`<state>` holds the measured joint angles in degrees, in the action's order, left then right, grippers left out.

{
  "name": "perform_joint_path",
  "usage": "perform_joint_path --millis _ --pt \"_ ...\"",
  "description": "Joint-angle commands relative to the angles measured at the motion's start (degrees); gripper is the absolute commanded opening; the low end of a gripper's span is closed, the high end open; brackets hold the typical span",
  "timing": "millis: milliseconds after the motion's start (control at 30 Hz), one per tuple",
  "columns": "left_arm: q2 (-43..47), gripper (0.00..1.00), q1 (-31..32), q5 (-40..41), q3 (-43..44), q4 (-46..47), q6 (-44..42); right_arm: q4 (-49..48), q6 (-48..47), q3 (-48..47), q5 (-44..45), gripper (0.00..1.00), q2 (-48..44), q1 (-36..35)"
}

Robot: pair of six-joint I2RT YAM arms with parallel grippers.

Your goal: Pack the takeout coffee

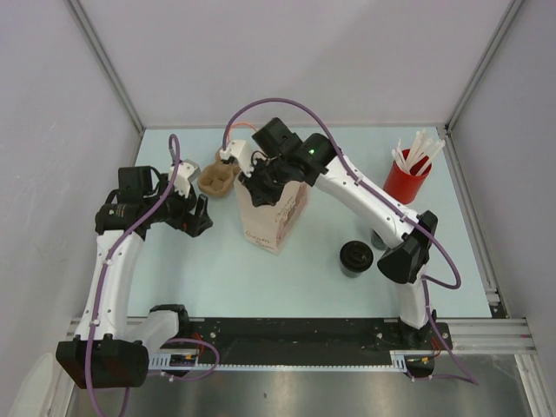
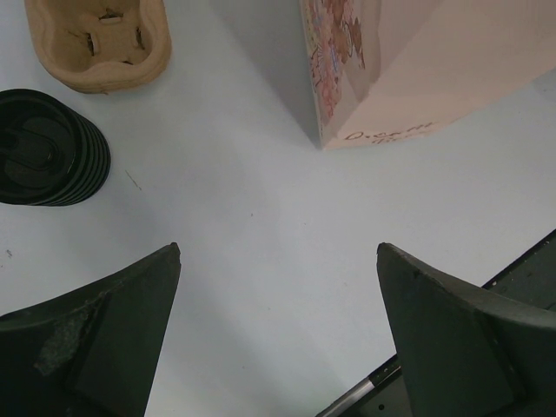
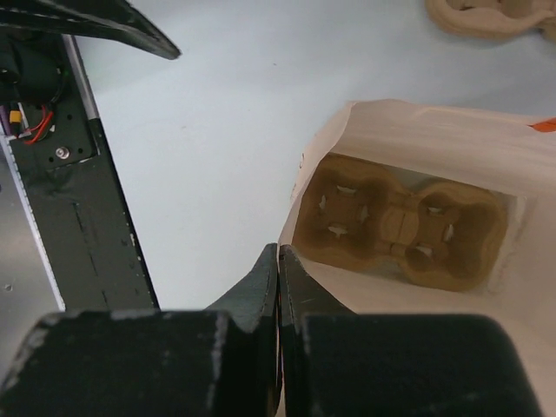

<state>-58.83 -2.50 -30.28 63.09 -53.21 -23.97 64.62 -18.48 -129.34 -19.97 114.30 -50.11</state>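
The takeout coffee (image 1: 355,258), a short black cup with a ringed lid, stands on the table right of the paper bag (image 1: 271,215), near my right arm's elbow. My right gripper (image 3: 278,248) is shut on the bag's top rim, one finger inside and one outside, and it sits over the bag's mouth (image 1: 259,189). A brown cup carrier (image 3: 400,221) lies at the bottom of the bag (image 3: 417,130). My left gripper (image 2: 278,252) is wide open over bare table, left of the bag (image 2: 408,69), with nothing between its fingers (image 1: 201,215).
A second brown carrier (image 1: 217,174) (image 2: 100,43) lies on the table behind the bag. A black ribbed round thing with a lid (image 2: 48,148) stands beside it. A red cup of white sticks (image 1: 408,178) is at the back right. Another dark cup (image 1: 380,236) is half hidden behind my right arm.
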Motion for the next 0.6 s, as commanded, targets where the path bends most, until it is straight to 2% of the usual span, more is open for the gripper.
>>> perform_joint_path --millis 0,33,100,133,167,200,400,567 --pt "1.26 1.00 -0.66 -1.18 -0.25 1.18 1.03 -0.81 -1.03 -0.56 0.63 0.03 -3.73 -1.48" --pt "1.26 0.99 -0.66 -1.18 -0.25 1.18 1.03 -0.72 -1.12 -0.56 0.72 0.05 -3.82 -1.48" --pt "1.35 1.00 -0.75 -1.18 -0.25 1.18 1.03 -0.55 -1.64 -0.48 0.89 0.17 -4.26 -1.49" --pt "1.35 0.99 -0.75 -1.18 -0.25 1.18 1.03 -0.46 -1.91 -0.48 0.89 0.24 -4.52 -1.48" --pt "1.43 0.99 -0.75 -1.18 -0.25 1.18 1.03 -0.46 -2.17 -0.56 0.89 0.37 -4.70 -1.40" --pt "1.35 0.99 -0.66 -1.18 -0.16 1.18 1.03 -0.37 -2.44 -0.56 0.89 0.42 -5.48 -1.48" --pt "1.17 0.99 -0.75 -1.10 -0.16 1.09 1.11 1.55 -5.51 -2.75 -1.56 0.64 -8.91 -1.48" --pt "1.00 0.99 -0.75 -1.01 -0.07 1.00 1.20 3.84 -8.58 -5.66 -5.17 0.81 -15.50 -0.08"
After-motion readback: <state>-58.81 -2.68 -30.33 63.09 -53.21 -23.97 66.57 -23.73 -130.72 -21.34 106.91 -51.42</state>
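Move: The right fingers are still shut on the rim of the paper bag, at its near right corner. The bag's middle is about 8 cm straight ahead of them and 12 cm below. The cup carrier on the table is some 24 cm ahead, 11 cm to the left and 24 cm down. The black-lidded cup stands level with the hand, 25 cm to its right and 20 cm lower. From the left hand, the bag is roughly 10 cm ahead, 24 cm to the right and 7 cm below. The right hand lets go of the bag's rim: it draws the pinched corner about 1 cm farther back, then spreads its fingers to roughly three quarters open. As they part it climbs off the bag, slowly and then faster, some 6 cm up with a small drift back and right, the wrist tilting slightly. ##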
